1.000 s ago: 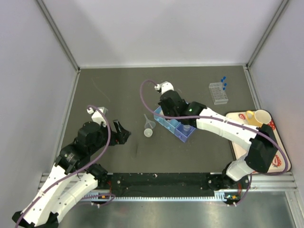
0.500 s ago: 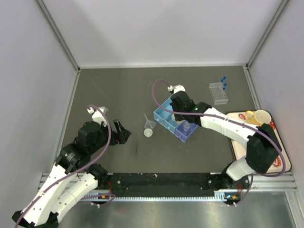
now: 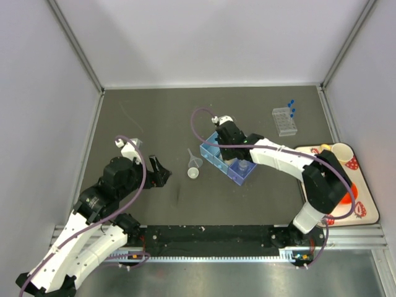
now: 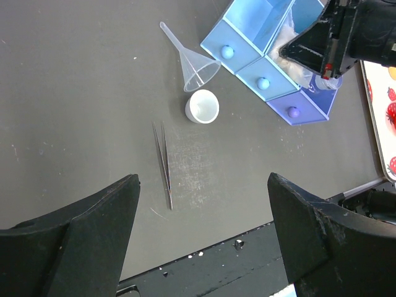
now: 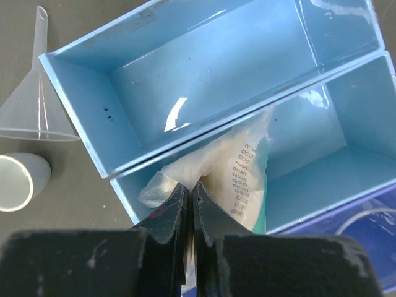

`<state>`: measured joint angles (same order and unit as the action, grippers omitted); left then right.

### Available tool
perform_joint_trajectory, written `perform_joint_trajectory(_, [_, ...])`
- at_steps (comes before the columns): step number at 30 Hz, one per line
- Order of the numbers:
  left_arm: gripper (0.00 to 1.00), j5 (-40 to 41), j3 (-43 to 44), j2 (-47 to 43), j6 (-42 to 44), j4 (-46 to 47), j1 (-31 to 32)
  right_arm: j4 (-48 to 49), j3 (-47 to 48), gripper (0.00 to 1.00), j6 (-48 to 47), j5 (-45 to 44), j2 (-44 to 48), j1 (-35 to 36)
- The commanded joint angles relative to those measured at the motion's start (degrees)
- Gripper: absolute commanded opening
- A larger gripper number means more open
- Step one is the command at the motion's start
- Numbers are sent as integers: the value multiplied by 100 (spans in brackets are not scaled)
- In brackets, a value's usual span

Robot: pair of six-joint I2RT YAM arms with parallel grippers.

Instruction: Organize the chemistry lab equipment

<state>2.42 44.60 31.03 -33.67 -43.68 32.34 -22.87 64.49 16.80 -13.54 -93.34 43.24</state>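
My right gripper (image 5: 190, 185) is shut on a corner of a whitish plastic packet (image 5: 241, 164) with printed numbers. The packet hangs into the middle compartment of a blue drawer box (image 3: 226, 162), where the right gripper (image 3: 228, 150) hovers. A clear funnel (image 3: 194, 161) lies left of the box, with a small white cup (image 4: 202, 106) beside it. Thin metal tweezers (image 4: 164, 164) lie nearer me. My left gripper (image 4: 203, 179) stands open above bare table, nothing between its fingers. A clear tube rack (image 3: 284, 121) with blue-capped test tubes (image 3: 291, 109) stands at the back right.
A strawberry-patterned tray (image 3: 366, 207) at the right edge holds a yellow mug (image 3: 340, 151) and an orange bowl (image 3: 348, 190), partly behind the right arm. A clear beaker (image 3: 244, 166) sits in the box's purple end compartment. Grey walls enclose the dark table.
My right gripper moved down and hangs over the blue box's middle compartment with the packet still in it. The left arm has not moved.
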Motion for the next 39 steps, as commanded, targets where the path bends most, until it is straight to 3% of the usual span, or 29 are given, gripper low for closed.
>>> perform_joint_trajectory(1, [89,13,119,17,80,290,-8,336,134,0,139,150,-307,-35])
perform_joint_trajectory(15, [89,-13,23,-96,106,325,-8,450,319,0,201,264,-1160,-35])
perform_joint_trajectory(19, [89,-13,31,-106,133,308,-8,372,336,24,157,220,-976,-35])
perform_joint_trajectory(20, [90,-22,40,-97,133,299,-8,337,371,34,149,177,-906,-44])
perform_joint_trajectory(23, [90,-31,58,-79,141,308,-8,170,433,44,96,80,-765,-44])
perform_joint_trajectory(39, [90,-206,-13,53,97,510,-8,-815,898,51,-141,-570,254,228])
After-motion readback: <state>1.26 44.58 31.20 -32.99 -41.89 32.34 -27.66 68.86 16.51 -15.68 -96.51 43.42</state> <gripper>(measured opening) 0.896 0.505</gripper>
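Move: The right hand already holds the bag pinched over the near-left part of the box's middle compartment, whose middle lies about 8 cm below, 2 cm ahead and 1 cm to the right. The light-blue compartment is some 6 cm ahead and 4 cm left, the purple one 3 cm back and 6 cm right. The funnel stands about 11 cm left and 1 cm back, the white cup 12 cm left and 6 cm back. From the left hand the middle compartment is about 23 cm right, 9 cm ahead, well below. The right fingers let go of the bag down in the middle compartment: the shut hand first sinks some 5.5 cm with it, edging about a centimetre left, then opens to roughly half while beginning to lift. Still open, the fingers come up clear of the bag by about 5 cm, easing slightly back and right, to almost their starting height. ##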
